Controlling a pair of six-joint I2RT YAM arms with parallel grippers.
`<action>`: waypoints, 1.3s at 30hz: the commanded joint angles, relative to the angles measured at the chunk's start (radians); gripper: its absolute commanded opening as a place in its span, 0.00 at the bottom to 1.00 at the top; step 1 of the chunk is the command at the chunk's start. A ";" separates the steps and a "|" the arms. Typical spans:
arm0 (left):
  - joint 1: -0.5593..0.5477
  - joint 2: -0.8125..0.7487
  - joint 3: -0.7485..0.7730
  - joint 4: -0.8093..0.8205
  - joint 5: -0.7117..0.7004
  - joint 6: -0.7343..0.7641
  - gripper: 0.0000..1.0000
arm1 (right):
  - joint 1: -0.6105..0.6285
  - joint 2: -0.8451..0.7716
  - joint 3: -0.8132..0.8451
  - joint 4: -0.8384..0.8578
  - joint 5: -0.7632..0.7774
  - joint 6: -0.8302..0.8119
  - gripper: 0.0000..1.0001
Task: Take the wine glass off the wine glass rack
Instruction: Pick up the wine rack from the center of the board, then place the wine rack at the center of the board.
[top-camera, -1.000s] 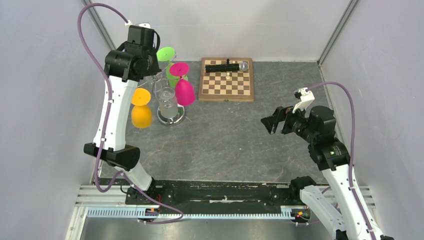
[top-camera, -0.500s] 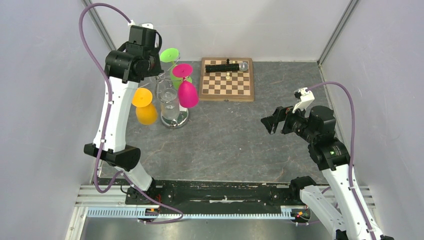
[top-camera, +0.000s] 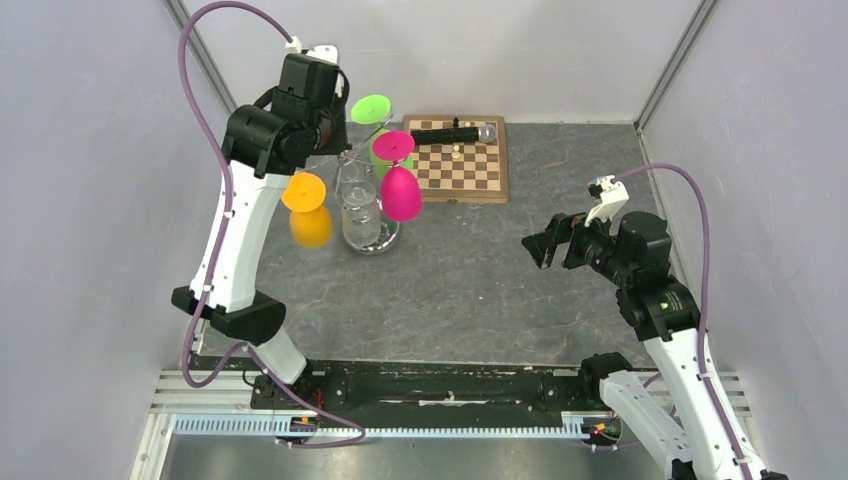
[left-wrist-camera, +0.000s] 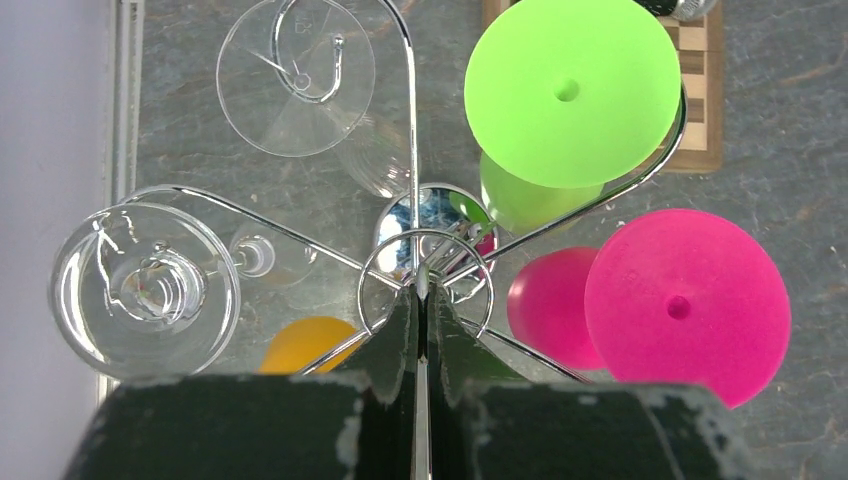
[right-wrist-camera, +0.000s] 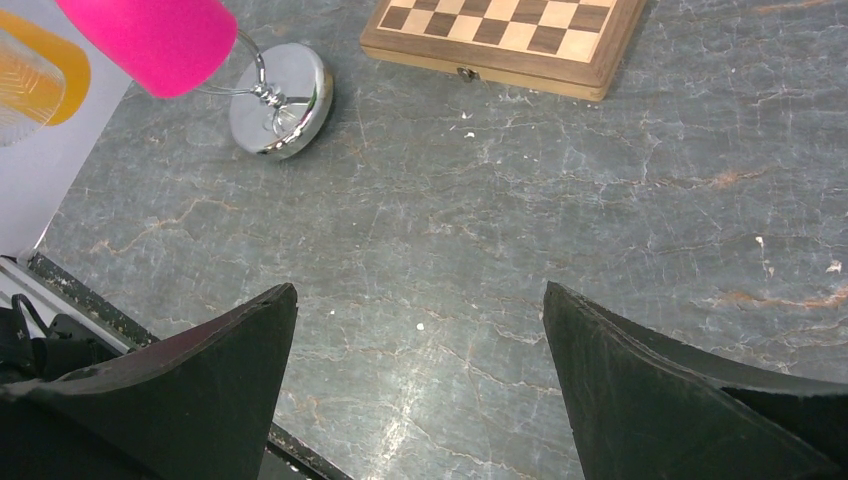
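Observation:
The wine glass rack is a silver wire stand with a round mirrored base. Upside-down wine glasses hang from its arms: green, pink, orange and three clear ones. My left gripper is above the rack, shut on the thin wire at its top centre. In the top view its fingers are hidden under the wrist. My right gripper hovers open over bare table right of the rack, nothing between its fingers. It sees the rack's base and pink glass.
A wooden chessboard lies at the back centre, with a black cylinder and a few pieces on it. Grey walls close in the left, right and back. The green glass hangs close to the board's left edge.
The left arm has carried the rack to the right, toward the chessboard, with the glasses swinging; the orange one is blurred. The right arm has not moved.

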 joint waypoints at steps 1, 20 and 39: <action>-0.050 -0.059 0.108 0.267 -0.055 0.048 0.02 | 0.002 -0.011 0.052 -0.011 0.007 -0.006 0.96; -0.261 0.008 0.118 0.338 -0.010 0.033 0.02 | 0.002 -0.106 0.197 -0.173 0.136 -0.041 0.97; -0.376 0.081 0.192 0.396 0.083 -0.001 0.02 | 0.002 -0.149 0.239 -0.242 0.147 -0.045 0.97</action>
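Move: The left fingers are already shut on the top of the wine rack's post, its glasses hanging around it. The bare middle of the table, where the rack goes, lies some 16 cm right, 3 cm back and 35 cm below. On the rack, the pink glass hangs level with the hand and about 9 cm right; the green one is 6 cm right and 7 cm ahead, both 10 cm down. The chessboard lies 18 cm right, 19 ahead, 34 below. From the right hand that spot is about 15 cm left, 8 ahead. Rightward some 16 cm and slightly back, the left arm carries the rack from the table's left side towards its middle, keeping its pinch on the post. It turns clockwise about 25 degrees on the way, sinking a couple of centimetres and then rising about one. The empty, open right hand pulls up, back and a little right. ##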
